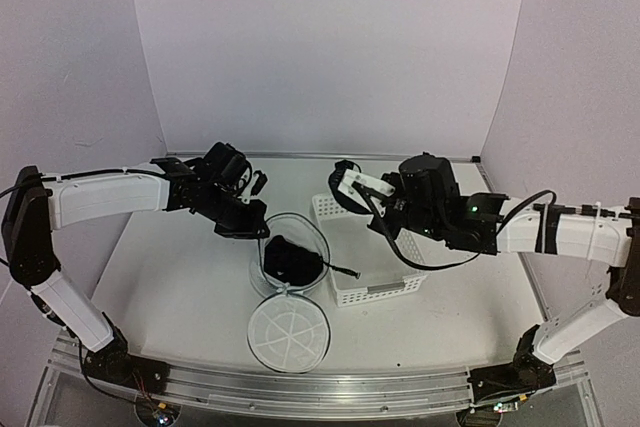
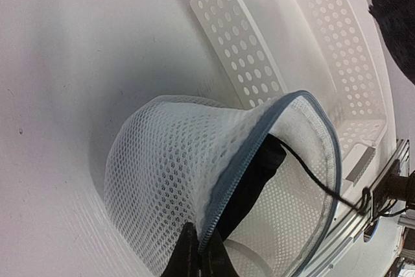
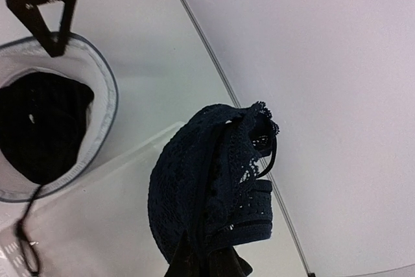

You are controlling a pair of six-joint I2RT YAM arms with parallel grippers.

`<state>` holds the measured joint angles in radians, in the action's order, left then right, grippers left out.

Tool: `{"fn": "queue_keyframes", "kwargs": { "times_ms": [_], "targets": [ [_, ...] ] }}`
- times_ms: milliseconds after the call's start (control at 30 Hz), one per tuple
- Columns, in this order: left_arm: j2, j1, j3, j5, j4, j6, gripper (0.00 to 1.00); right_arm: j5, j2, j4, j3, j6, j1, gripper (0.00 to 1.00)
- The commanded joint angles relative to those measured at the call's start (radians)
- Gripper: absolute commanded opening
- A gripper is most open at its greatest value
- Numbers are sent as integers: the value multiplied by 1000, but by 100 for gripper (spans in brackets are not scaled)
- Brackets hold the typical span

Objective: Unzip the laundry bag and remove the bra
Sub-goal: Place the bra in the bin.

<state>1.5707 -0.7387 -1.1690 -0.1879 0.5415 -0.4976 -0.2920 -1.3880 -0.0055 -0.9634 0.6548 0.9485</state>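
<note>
The laundry bag [image 1: 290,259] lies unzipped beside the basket, its mouth open upward. Its spoke-patterned round end [image 1: 288,335] lies flat in front of it. My left gripper [image 2: 200,257] is shut on the bag's blue-grey zipper edge [image 2: 246,160] at the far left of the rim, holding it up. My right gripper [image 3: 207,267] is shut on the dark lace bra [image 3: 207,186], which hangs in the air over the far end of the basket. More black fabric [image 2: 256,183] lies inside the bag. A thin strap [image 1: 345,269] trails over the bag's rim.
The white perforated basket [image 1: 385,292] stands right of the bag, under the right gripper [image 1: 345,192]. Walls close off the back and both sides. The arm bases and a metal rail [image 1: 300,387] run along the near edge.
</note>
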Motion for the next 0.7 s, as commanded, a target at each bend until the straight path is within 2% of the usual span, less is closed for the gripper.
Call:
{"fn": "queue_keyframes", "kwargs": {
  "times_ms": [0,300,567,600,667],
  "targets": [
    [-14,-2,-17,10,-9,8,0,-62,-97,66,-21,10,-48,0],
    [-25,-2,-18,8,-9,8,0,-51,-346,104,-108,7,-129,0],
    [-39,-2,-13,5,-8,8,0,-26,-498,129,-167,-22,-169,0],
    [-42,-2,-11,6,-8,8,0,-21,-501,131,-166,-23,-169,5],
    [-44,-2,-9,8,-7,8,0,0,-490,135,-158,-32,-169,20]
  ]
}}
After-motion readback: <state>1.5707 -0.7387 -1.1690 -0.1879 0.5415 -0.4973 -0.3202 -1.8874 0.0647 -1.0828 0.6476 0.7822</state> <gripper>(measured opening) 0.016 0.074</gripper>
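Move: The bra already hangs from the right fingers. The bin it goes into has its middle about 3 cm ahead of that hand, 5 cm to its right and 19 cm below. The laundry bag stands some 15 cm to this hand's left and 5 cm back, 16 cm lower, and its open lid lies about 20 cm back, 17 cm left and 20 cm down. From the left hand, which holds the bag's rim, the bin is some 4 cm ahead, 27 cm right and 10 cm lower. The bra, still pinched in the right fingers, is carried down about 16 cm and forward some 9 cm into the far half of the bin, towards its far handle. The right wrist tips further downward and turns a little clockwise on the way, and the fingers stay practically shut. ##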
